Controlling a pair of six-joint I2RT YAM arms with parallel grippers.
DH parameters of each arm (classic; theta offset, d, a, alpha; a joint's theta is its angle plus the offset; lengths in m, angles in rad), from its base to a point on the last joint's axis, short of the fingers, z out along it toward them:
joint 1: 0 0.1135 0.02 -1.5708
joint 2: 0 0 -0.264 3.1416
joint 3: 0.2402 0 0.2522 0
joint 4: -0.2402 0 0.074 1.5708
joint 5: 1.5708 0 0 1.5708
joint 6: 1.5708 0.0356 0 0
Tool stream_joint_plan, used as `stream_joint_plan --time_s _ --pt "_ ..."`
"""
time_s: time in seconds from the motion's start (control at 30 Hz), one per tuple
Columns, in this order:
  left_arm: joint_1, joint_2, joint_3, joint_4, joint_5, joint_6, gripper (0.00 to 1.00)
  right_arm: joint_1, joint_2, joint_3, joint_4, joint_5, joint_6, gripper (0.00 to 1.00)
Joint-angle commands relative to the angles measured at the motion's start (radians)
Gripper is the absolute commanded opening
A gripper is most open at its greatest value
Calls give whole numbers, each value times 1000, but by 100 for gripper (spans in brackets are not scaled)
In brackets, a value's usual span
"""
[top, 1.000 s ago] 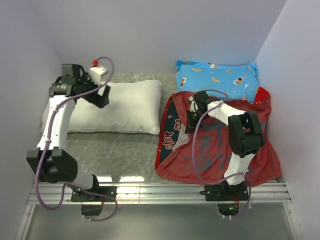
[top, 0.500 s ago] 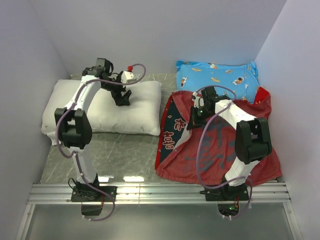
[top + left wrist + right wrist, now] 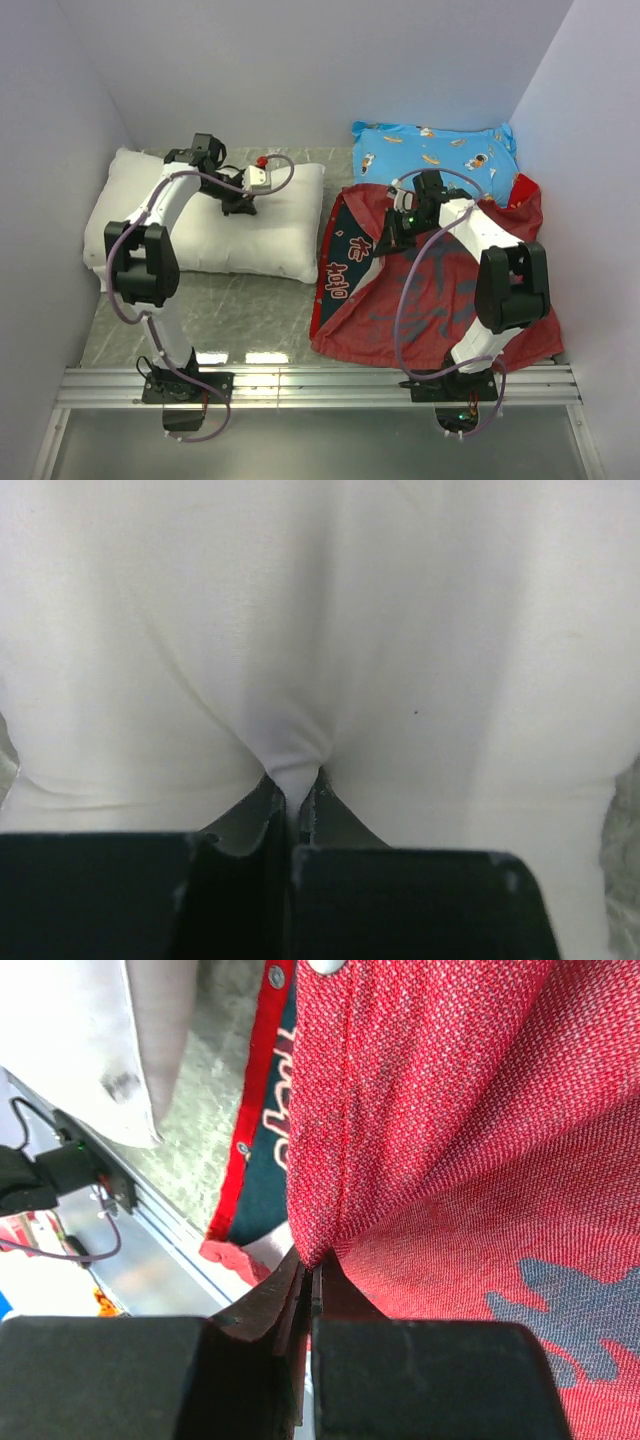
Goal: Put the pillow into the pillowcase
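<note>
The plump white pillow (image 3: 200,225) lies on the left half of the table. My left gripper (image 3: 237,207) is pressed down on its upper middle, shut on a pinch of the pillow's white fabric (image 3: 295,765). The red pillowcase (image 3: 440,290) lies spread on the right half, dull red face with dark grey markings upward. My right gripper (image 3: 392,235) sits at its upper left part, shut on a fold of the pillowcase (image 3: 400,1140), lifting that fold off the table.
A blue cartoon-print pillow (image 3: 435,160) lies at the back right, partly under the pillowcase's far edge. Grey walls close in the left, back and right. A metal rail (image 3: 320,385) runs along the near edge by the arm bases. Marble tabletop (image 3: 220,310) shows between pillow and rail.
My left arm came down from above the pillow to its upper middle and its gripper closed on the fabric. The pillow shifted slightly. The right gripper moved a little up, still holding the pillowcase.
</note>
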Motion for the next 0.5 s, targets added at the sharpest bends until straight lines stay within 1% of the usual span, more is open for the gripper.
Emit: stream_joint_plan --time_s 0.0,0.07,0.1,0.17,0.2,0.33,0.47 --pt "2 -90 -56 -293 -21 162 0 -17 -47 52 0 -66 -15 0" --pt "2 -160 -103 -327 -25 218 0 -23 -47 59 5 -83 -18 0" --pt "2 -227 -120 -347 -39 273 0 -21 -48 66 6 -92 -18 0" --pt "-4 -299 -163 -364 -54 319 0 -23 -53 69 8 -112 -13 0" --pt "-7 -312 -169 -391 -68 354 0 -23 -56 69 18 -120 -10 0" --pt "-53 -358 -221 -392 -83 373 0 -24 -84 58 29 -174 -2 0" --pt "-147 -356 -234 -381 -67 335 0 -24 -113 47 23 -206 -21 0"
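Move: The pillowcase opening, spread towards the pillow, is about 29 cm to the right of the left hand, 9 cm nearer the base and some 12 cm below it. The right hand holds the lifted red layer, with the opening 10 cm to its left, 2 cm farther out and 9 cm lower. From the right hand, the white pillow's middle is about 47 cm left and 12 cm farther out; the blue pillow is 12 cm right and 27 cm farther out. Still pinching the white pillow's top, the left hand drags it back towards the base by about 13 cm, rising some 4 cm on the way, then easing slightly down, while turning about 15 degrees clockwise. The right hand keeps its pinch on the pillowcase's red upper layer and draws it up about 3.5 cm, tilting its fingertips slightly upward. ##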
